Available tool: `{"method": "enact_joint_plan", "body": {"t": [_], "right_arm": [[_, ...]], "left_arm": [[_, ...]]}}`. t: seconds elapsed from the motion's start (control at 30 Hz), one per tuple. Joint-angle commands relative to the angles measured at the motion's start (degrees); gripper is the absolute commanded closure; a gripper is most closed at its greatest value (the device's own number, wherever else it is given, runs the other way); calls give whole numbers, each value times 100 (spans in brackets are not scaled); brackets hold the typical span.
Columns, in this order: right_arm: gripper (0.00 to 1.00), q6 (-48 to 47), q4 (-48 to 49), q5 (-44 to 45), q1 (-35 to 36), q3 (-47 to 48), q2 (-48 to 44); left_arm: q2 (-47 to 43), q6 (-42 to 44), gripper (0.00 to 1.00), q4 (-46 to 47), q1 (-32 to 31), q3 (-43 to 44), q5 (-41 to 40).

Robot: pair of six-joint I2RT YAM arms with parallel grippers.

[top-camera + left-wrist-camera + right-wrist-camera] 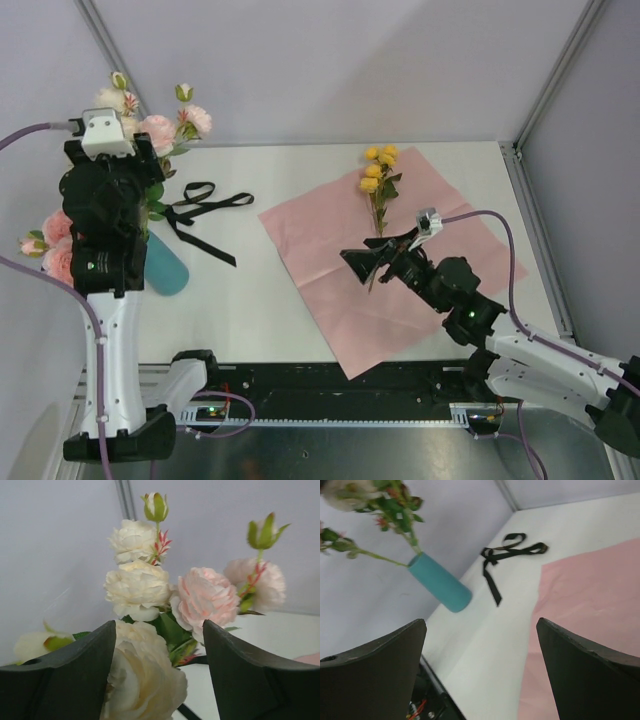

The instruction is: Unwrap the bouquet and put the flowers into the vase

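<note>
The teal vase (pixel 168 268) stands at the table's left with pink and cream flowers (pixel 158 130) in it; the right wrist view shows the vase (pixel 440 582) with stems rising from its mouth. My left gripper (pixel 159 625) hangs among the blooms, open. A cream rose (pixel 142 680) sits between the jaws against the left finger, clear of the right one. A yellow flower sprig (pixel 378 172) lies on the spread pink paper (pixel 440 260). No wrapped bouquet shows. My right gripper (pixel 362 260) hovers open and empty over the middle of the paper, near the sprig's stem end.
The untied black ribbon (pixel 203 205) lies on the white table between vase and paper. Metal frame posts rise at the back left and right corners. A black rail runs along the near edge by the arm bases.
</note>
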Motion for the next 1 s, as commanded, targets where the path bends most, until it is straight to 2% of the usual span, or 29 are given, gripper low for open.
{"method": "enact_joint_plan", "body": {"t": [0.0,0.2,0.37,0.47,0.67,0.77,0.97], "right_arm": [[1,22,-683,474,-426,475,339],[6,-185,-1408,672,-1369,944,1130],[18,-123,-1657,544,-1920,1253,2105],[26,-32,-1471,191,-2144,1285,2607],[31,-13,-1313,-167,-2499,1669,3728],[37,-91,-1136,-198,-2704,1841,4295],[48,-52,-929,-767,-3020,2178,5213]], "left_arm": [[-437,-1041,21,-112,36,132,563],[-728,-2028,10,-299,35,236,2137],[-1188,-2598,6,-315,35,-54,3169],[-1539,-2865,5,-323,34,-410,3309],[-2071,-3267,4,-331,-15,-1030,3730],[-2171,-3305,4,-328,-140,-1238,4073],[-2397,-3345,4,-324,-334,-1553,4213]]}}
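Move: The yellow flowers lie lengthwise on the pink paper, the middle of their stems about 20 cm ahead of the right hand, 8 cm to its right and 26 cm below. The paper's middle is some 12 cm ahead of that hand and 10 cm to its right. From the left hand, in the blooms above the vase, the yellow flowers are roughly 44 cm right, 10 cm ahead and 43 cm down; the vase stands almost beneath, 3 cm right and 32 cm down. The right hand swoops down about 22 cm and forward nearly as far, drifting right as well, towards the yellow flowers' stem; its fingers tip some 35 degrees downward, the wrist rolls and turns clockwise, and the wide-open gripper narrows to about half, ending astride the stem but not shut on it. Meanwhile the left hand backs out of the blooms in the vase, some 15 cm right and 11 cm back, rising slightly before sinking, turning clockwise and spreading its fingers fully. ##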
